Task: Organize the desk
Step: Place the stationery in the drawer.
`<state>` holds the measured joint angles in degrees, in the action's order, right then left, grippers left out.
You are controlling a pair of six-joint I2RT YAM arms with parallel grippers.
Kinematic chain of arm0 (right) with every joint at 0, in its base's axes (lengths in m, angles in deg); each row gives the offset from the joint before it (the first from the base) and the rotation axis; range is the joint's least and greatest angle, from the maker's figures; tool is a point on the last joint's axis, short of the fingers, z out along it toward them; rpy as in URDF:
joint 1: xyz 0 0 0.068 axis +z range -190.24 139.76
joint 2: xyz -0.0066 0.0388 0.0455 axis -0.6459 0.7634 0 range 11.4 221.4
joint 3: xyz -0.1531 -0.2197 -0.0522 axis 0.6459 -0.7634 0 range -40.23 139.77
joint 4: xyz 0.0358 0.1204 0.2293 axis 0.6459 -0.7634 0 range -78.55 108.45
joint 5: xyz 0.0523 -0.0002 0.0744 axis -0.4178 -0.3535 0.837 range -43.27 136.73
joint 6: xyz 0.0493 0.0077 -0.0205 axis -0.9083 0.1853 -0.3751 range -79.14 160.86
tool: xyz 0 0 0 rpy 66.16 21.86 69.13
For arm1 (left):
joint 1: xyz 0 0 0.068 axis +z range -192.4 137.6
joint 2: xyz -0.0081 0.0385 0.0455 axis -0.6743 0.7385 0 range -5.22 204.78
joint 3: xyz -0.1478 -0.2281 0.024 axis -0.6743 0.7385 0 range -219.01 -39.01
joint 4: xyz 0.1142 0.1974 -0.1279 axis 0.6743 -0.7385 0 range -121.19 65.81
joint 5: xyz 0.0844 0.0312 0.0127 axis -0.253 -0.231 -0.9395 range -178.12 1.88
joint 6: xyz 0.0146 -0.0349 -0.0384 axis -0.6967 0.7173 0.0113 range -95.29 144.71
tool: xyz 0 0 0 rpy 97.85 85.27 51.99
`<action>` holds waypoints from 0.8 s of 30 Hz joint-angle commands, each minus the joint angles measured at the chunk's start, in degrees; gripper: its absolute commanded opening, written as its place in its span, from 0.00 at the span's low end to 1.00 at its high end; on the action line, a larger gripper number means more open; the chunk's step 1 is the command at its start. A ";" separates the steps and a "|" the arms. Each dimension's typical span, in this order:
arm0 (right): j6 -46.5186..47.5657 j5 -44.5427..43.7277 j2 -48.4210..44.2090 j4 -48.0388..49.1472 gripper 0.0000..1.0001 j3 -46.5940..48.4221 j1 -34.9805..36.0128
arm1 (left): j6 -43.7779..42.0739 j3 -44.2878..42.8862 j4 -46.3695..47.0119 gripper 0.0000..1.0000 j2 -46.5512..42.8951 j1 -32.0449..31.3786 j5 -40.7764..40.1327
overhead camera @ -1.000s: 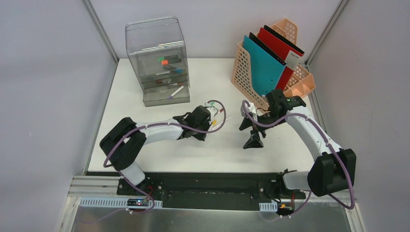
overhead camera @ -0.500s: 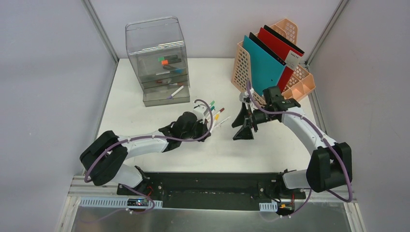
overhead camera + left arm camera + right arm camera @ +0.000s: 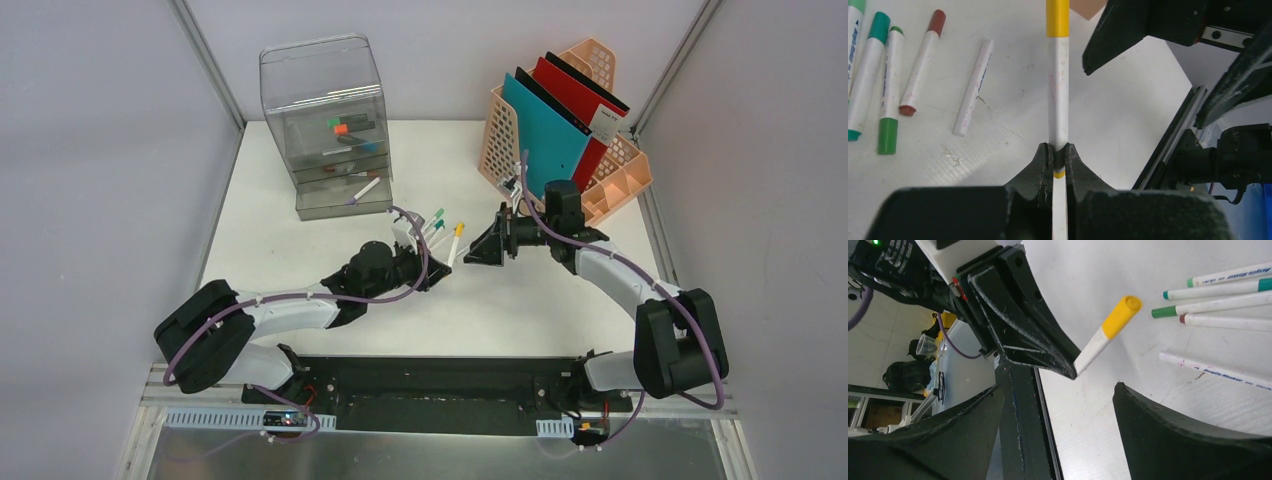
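My left gripper (image 3: 1058,150) is shut on the lower end of a white marker with a yellow cap (image 3: 1058,75) and holds it tilted up off the white desk (image 3: 300,240). In the top view the marker (image 3: 455,240) points to the back, across the front of my right gripper (image 3: 478,250), which is open and faces its capped end from the right. In the right wrist view the yellow cap (image 3: 1120,315) lies ahead of my spread fingers (image 3: 1148,415), not between them. Several other markers (image 3: 432,222) lie loose on the desk just behind the left gripper.
A clear drawer unit (image 3: 330,130) with pens inside stands at the back left. A peach file rack (image 3: 500,140) with teal and red folders stands at the back right. The black rail (image 3: 430,375) runs along the near edge.
The right gripper swung left and up from pointing down at the desk to facing the marker's cap, its jaws narrowing a little. The left arm rose and stretched, keeping hold of the marker.
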<state>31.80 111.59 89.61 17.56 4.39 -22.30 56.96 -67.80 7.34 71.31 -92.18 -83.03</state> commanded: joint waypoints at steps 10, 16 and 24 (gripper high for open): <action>-9.46 -2.71 1.13 12.45 0.74 -0.56 2.61 | 4.74 0.76 12.50 0.00 -0.77 -3.57 -1.38; -8.95 -2.74 1.80 11.94 0.61 -0.32 3.32 | 7.85 1.93 16.10 0.00 0.69 -4.94 -4.34; -7.99 0.34 2.77 10.92 0.19 0.76 4.41 | 10.52 3.01 20.50 0.00 3.57 -5.86 -7.09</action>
<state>23.15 109.07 92.21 27.25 3.89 -18.72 65.40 -65.25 22.35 73.91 -97.31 -87.45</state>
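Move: The right gripper, open and empty, goes for the yellow-capped marker that the left fingers already hold upright by its lower end; its middle lies about 4 cm to the right hand's left, 1 cm ahead and 2 cm lower. From the left hand, the right gripper is some 5 cm to the right, 2 cm ahead and 5 cm up. On the table about 11 cm below the left hand, the pink-specked marker lies 6 cm ahead and 2 cm right, the red-capped marker 8 cm ahead and 1 cm left. Rising about 3.5 cm, then settling back a little, the left hand carries the held marker some 2.5 cm right and slightly back to the right gripper, tilting about 10 degrees so that the cap leans left. The right hand eases about 2 cm left to meet the marker, bobbing up a centimetre and down again, and closes its wide-open fingers around the white shaft below the cap, above the left fingertips. ##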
